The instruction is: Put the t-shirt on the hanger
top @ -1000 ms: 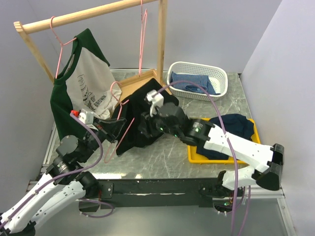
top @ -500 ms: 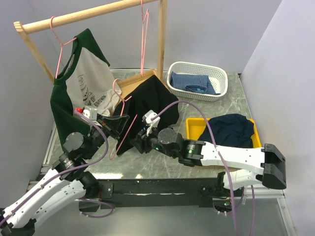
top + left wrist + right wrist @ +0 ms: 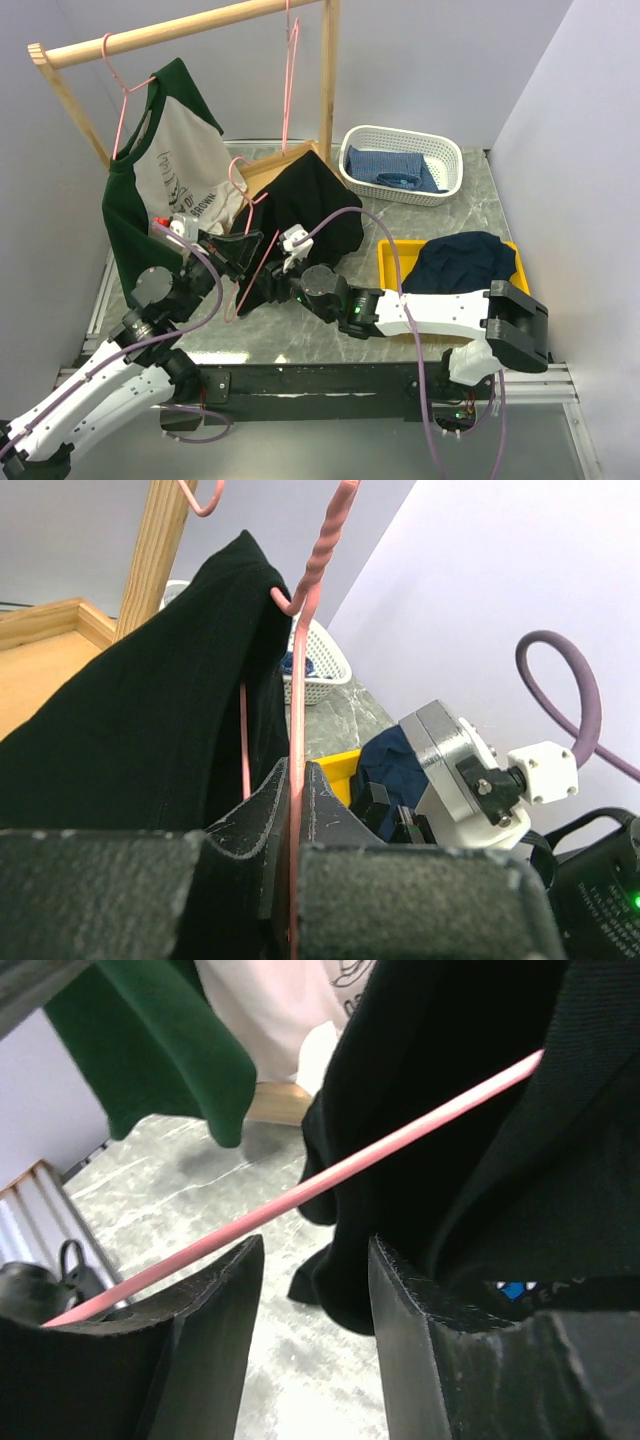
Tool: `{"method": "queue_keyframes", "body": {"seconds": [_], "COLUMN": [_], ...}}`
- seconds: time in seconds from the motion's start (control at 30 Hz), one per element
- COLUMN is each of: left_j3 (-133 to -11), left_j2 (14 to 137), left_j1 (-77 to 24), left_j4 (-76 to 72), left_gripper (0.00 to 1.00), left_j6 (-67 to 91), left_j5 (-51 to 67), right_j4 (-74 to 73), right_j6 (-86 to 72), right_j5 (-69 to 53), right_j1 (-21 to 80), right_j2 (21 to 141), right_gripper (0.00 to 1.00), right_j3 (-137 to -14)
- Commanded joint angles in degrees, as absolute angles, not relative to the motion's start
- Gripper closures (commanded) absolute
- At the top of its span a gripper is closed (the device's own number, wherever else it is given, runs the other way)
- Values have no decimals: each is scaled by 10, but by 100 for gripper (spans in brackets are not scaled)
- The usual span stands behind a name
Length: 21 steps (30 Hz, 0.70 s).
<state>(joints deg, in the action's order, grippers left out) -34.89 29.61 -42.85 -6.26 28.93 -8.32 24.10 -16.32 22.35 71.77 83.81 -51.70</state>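
Observation:
The black t-shirt [image 3: 305, 205] hangs partly over the pink hanger [image 3: 250, 265], which stands tilted over the table. My left gripper [image 3: 243, 250] is shut on the hanger's wire [image 3: 297, 680], with the t-shirt [image 3: 150, 700] draped just beyond its fingers. My right gripper [image 3: 277, 283] is open and empty at the shirt's lower hem. In the right wrist view the gripper [image 3: 312, 1270] has its jaws apart. The hanger's bar [image 3: 300, 1195] crosses above the left finger, and the t-shirt [image 3: 450, 1110] hangs close behind. The white print is hidden.
A grey shirt with green sleeves [image 3: 165, 170] hangs on the wooden rack [image 3: 180, 30] at the left. A spare pink hanger [image 3: 290, 80] hangs from the rack. A white basket [image 3: 400, 165] with blue cloth stands at the back. A yellow tray [image 3: 395, 300] holds a navy garment [image 3: 465, 262].
My right arm has drawn back toward the near edge and leftward, from the shirt's middle down to its lower hem. My left gripper has held the hanger at about the same height.

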Motion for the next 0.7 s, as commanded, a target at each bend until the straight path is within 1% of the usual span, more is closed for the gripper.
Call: {"method": "queue_keyframes", "body": {"seconds": [0.0,0.07,0.1,0.13,0.27,0.3,0.37,0.4,0.43,0.57,0.67], "left_j3": [-369,-364,-362,-360,-353,-352,-346,-345,-343,-341,-338], "left_j2": [294,293,294,294,297,298,301,301,301,304,303], "left_j1": [-427,-427,-428,-427,-428,-427,-427,-427,-427,-427,-427], "left_j4": [-141,-151,-156,-161,-180,-187,-193,-200,-205,-213,-217], "left_gripper": [99,99,99,99,99,99,99,99,99,99,99], "left_j6": [300,306,308,312,320,323,329,330,333,336,339], "left_j5": [-98,-104,-109,-112,-124,-127,-138,-141,-146,-152,-166], "right_j4": [303,308,311,317,331,333,333,336,338,352,345], "right_j6": [-157,-156,-157,-162,-168,-168,-168,-168,-169,-161,-157], "right_j5": [256,240,235,231,222,224,226,227,228,221,205], "right_j1": [720,720,720,720,722,723,725,727,729,732,739], "right_j2": [854,865,867,867,864,861,849,844,838,810,793], "right_gripper": [46,49,57,60,67,72,78,88,92,94,100], "right_j3": [-515,-514,-509,-504,-480,-470,-462,-451,-446,-424,-416]}}
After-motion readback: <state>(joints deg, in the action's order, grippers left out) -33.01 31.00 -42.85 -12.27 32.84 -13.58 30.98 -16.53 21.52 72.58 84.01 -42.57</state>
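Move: The right hand, half open, is above the black t-shirt's near edge, which lies about 5 cm below it and 1 cm back and to its right. The body of the black t-shirt is some 10 cm ahead and 6 cm right of this hand. The pink hanger's middle is about 6 cm ahead, 3 cm left and 8 cm up, and the green-white t-shirt about 15 cm ahead and 20 cm left. From the left hand, which is holding the hanger, that near edge is roughly 3 cm back, 4 cm right and 15 cm below. Downward, after a short hover, goes the right hand, about 5 cm beside the hanger, drifting slightly back and to its right as its fingers shut from half open to pinch the near edge of the black t-shirt. The left hand keeps its pinch on the hanger, easing barely a centimetre forward and rolling its left side down a few degrees. ##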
